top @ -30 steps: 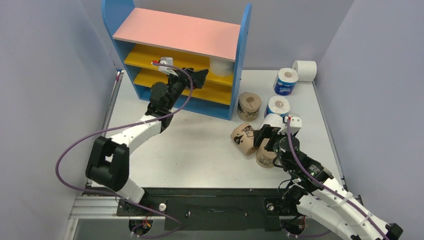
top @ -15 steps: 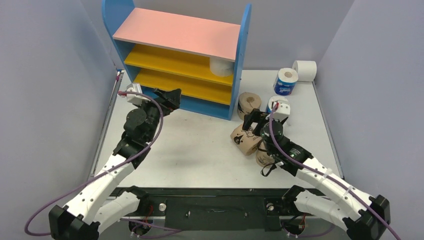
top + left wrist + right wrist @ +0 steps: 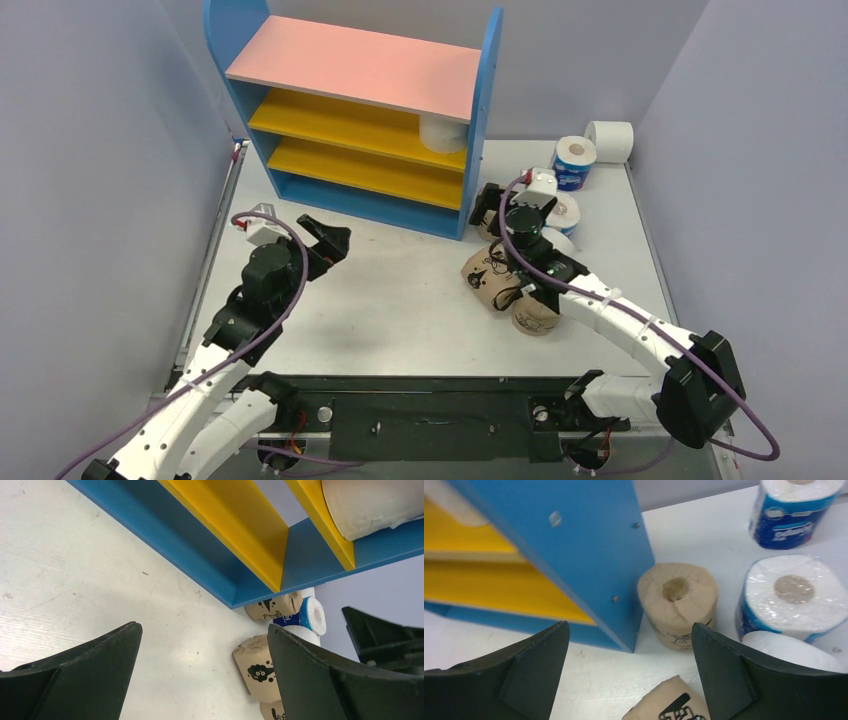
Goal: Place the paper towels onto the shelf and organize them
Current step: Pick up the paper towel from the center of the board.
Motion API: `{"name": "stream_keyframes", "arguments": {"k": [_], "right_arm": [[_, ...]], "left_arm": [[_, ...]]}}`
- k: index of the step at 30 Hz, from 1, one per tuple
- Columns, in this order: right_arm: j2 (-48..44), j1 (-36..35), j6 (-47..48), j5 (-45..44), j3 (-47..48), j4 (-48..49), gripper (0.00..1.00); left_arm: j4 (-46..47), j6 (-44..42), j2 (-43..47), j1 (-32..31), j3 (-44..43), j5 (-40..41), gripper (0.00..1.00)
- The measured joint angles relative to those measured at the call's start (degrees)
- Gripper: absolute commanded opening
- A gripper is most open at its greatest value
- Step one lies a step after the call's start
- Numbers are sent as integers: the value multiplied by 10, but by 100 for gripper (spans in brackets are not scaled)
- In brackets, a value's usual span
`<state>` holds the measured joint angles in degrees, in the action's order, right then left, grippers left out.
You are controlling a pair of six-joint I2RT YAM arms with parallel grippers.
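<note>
The shelf [image 3: 360, 110] stands at the back left, with one white paper towel roll [image 3: 443, 132] on its upper yellow board. My left gripper [image 3: 328, 240] hovers open and empty over the table in front of the shelf. My right gripper [image 3: 488, 212] is open and empty, raised beside the shelf's right blue panel [image 3: 589, 555]. An upright tan roll [image 3: 678, 602] stands just beyond its fingertips. A tan printed roll [image 3: 490, 275] lies below that gripper and another [image 3: 535, 315] nearer me. Blue-wrapped rolls [image 3: 793, 595] [image 3: 572, 162] and a white roll [image 3: 610, 140] sit at the right.
Grey walls close in the table on the left, back and right. The rolls crowd the right half between the shelf's side panel and the right wall. The black base rail [image 3: 430, 420] runs along the near edge.
My left arm has drawn back from the shelf toward the near left, its gripper open. My right gripper has moved forward over the tan rolls toward the shelf's right panel.
</note>
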<state>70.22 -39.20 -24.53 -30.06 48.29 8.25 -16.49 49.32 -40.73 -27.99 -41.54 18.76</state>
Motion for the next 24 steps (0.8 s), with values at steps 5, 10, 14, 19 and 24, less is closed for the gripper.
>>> {"name": "stream_keyframes", "arguments": {"k": [5, 10, 14, 19, 24], "right_arm": [[-35, 99, -54, 16, -10, -31, 85], [-82, 173, -106, 17, -17, -125, 83], [-129, 212, -131, 25, -24, -193, 83], [-177, 228, -138, 33, -37, -249, 84], [-233, 228, -145, 66, -104, -283, 83]], "left_arm": [[-10, 11, 34, 0, 37, -16, 96], [-23, 45, 44, 0, 86, -25, 96], [-40, 107, 68, 2, 133, -19, 96], [-31, 130, 114, 5, 185, -46, 96], [21, 126, 102, 7, 200, -104, 96]]}}
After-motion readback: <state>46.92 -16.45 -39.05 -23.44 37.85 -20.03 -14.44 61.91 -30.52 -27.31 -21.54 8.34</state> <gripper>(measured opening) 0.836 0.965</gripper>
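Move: The white paper towel lying on its side is about 7 cm to the right of my right hand, 4 cm back and some 18 cm below. At much the same depth, the blue-wrapped roll stands 11 cm to my right and 2 cm ahead, the brown roll by the shelf 3 cm ahead and 1 cm left, and the tilted brown roll 9 cm back and 3 cm left. From my left hand the white towel is roughly 41 cm right, 5 cm ahead and 20 cm down. I swing my open right hand about 16 cm to the right, away from the shelf and high across the lying white towel, curving back some 6 cm and finally sinking about 5 cm, while it turns some 20 degrees clockwise and tips down. My left hand, also open, sinks about 10 cm over the bare board and draws back 4 cm. ##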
